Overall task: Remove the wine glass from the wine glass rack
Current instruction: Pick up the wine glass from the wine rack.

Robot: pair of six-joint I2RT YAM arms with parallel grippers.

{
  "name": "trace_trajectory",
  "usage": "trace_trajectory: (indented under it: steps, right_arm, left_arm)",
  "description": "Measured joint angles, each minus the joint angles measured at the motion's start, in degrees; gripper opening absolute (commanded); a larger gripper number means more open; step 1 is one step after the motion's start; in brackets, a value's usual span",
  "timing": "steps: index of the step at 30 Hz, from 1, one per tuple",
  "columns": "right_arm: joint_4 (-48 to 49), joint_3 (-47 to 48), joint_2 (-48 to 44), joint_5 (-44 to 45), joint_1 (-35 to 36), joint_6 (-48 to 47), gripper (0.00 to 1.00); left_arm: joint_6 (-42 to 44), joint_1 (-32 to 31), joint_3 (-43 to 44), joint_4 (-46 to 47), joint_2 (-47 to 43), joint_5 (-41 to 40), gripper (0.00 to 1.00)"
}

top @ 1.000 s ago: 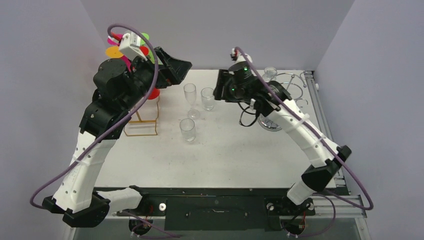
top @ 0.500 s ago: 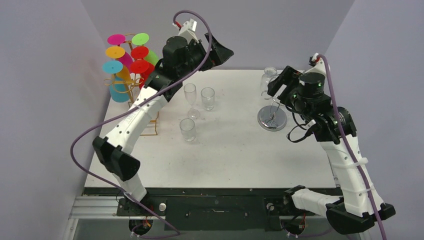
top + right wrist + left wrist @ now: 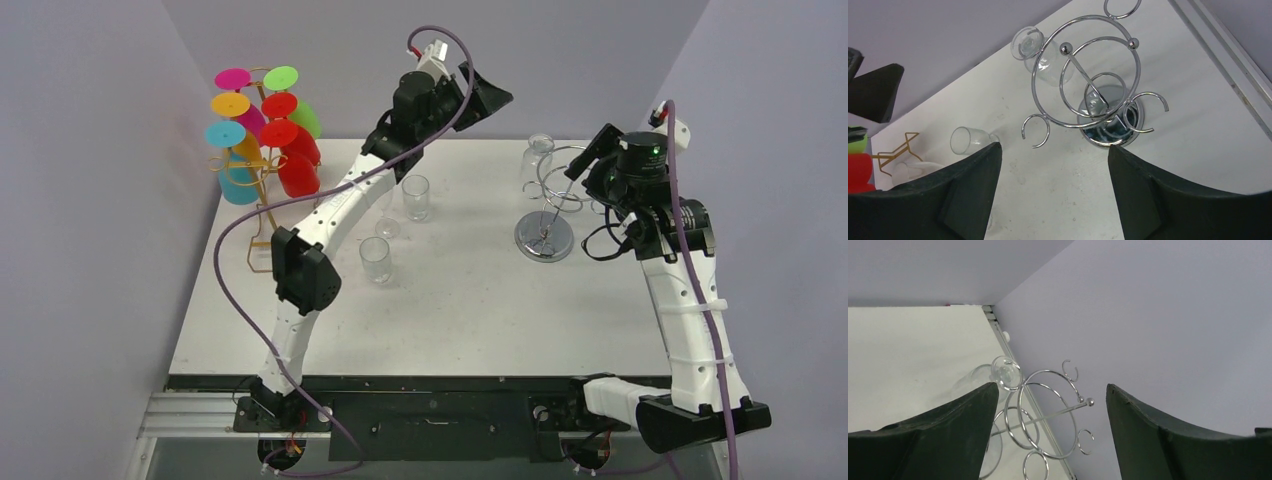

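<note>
The chrome wine glass rack (image 3: 546, 240) stands at the back right of the table. A clear wine glass (image 3: 538, 150) hangs upside down from its far-left hook. My left gripper (image 3: 495, 96) is raised at the back centre, open and empty, left of the rack. The left wrist view shows the rack (image 3: 1048, 415) and the wine glass (image 3: 1006, 373) between the open left gripper (image 3: 1051, 386). My right gripper (image 3: 588, 158) hovers open just right of the rings. From its wrist, the rack (image 3: 1087, 80) and wine glass (image 3: 1040, 55) lie beyond the empty right gripper (image 3: 1054, 146).
Two clear tumblers (image 3: 415, 197) (image 3: 376, 259) and a flute (image 3: 383, 226) stand mid-table. A gold stand with coloured cups (image 3: 262, 130) sits at the back left. The table's right edge rail (image 3: 1228, 55) runs close to the rack.
The left arm swung from the coloured cup stand across to the back centre. The right arm drew back from mid-table to the right of the rack.
</note>
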Motion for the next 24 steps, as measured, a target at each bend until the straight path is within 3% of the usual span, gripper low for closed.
trace_trajectory:
  steps: [6, 24]
  right_arm:
    - [-0.6, 0.2, -0.3, -0.4, -0.9, -0.4, 0.72]
    - [-3.3, -1.7, -7.7, -0.9, -1.7, -1.8, 0.72]
  left_arm:
    - [-3.3, -1.2, 10.1, 2.1, 10.9, 0.1, 0.66]
    - [-9.7, -3.7, 13.0, 11.1, 23.2, -1.0, 0.53]
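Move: The last wine glass hangs foot-up on the rack, some 13 cm to the left hand's right, about 2 cm ahead and 16 cm below. The rack's top ring lies about 7 cm right of the glass and 6 cm nearer the robot, 12 cm below the hand; its round base is straight beneath that. From the right hand the glass is roughly 13 cm ahead, 9 cm left and 13 cm below. Left hand sinks about 11 cm and goes 9 cm right towards the glass, fingers narrowing; right hand draws back. ##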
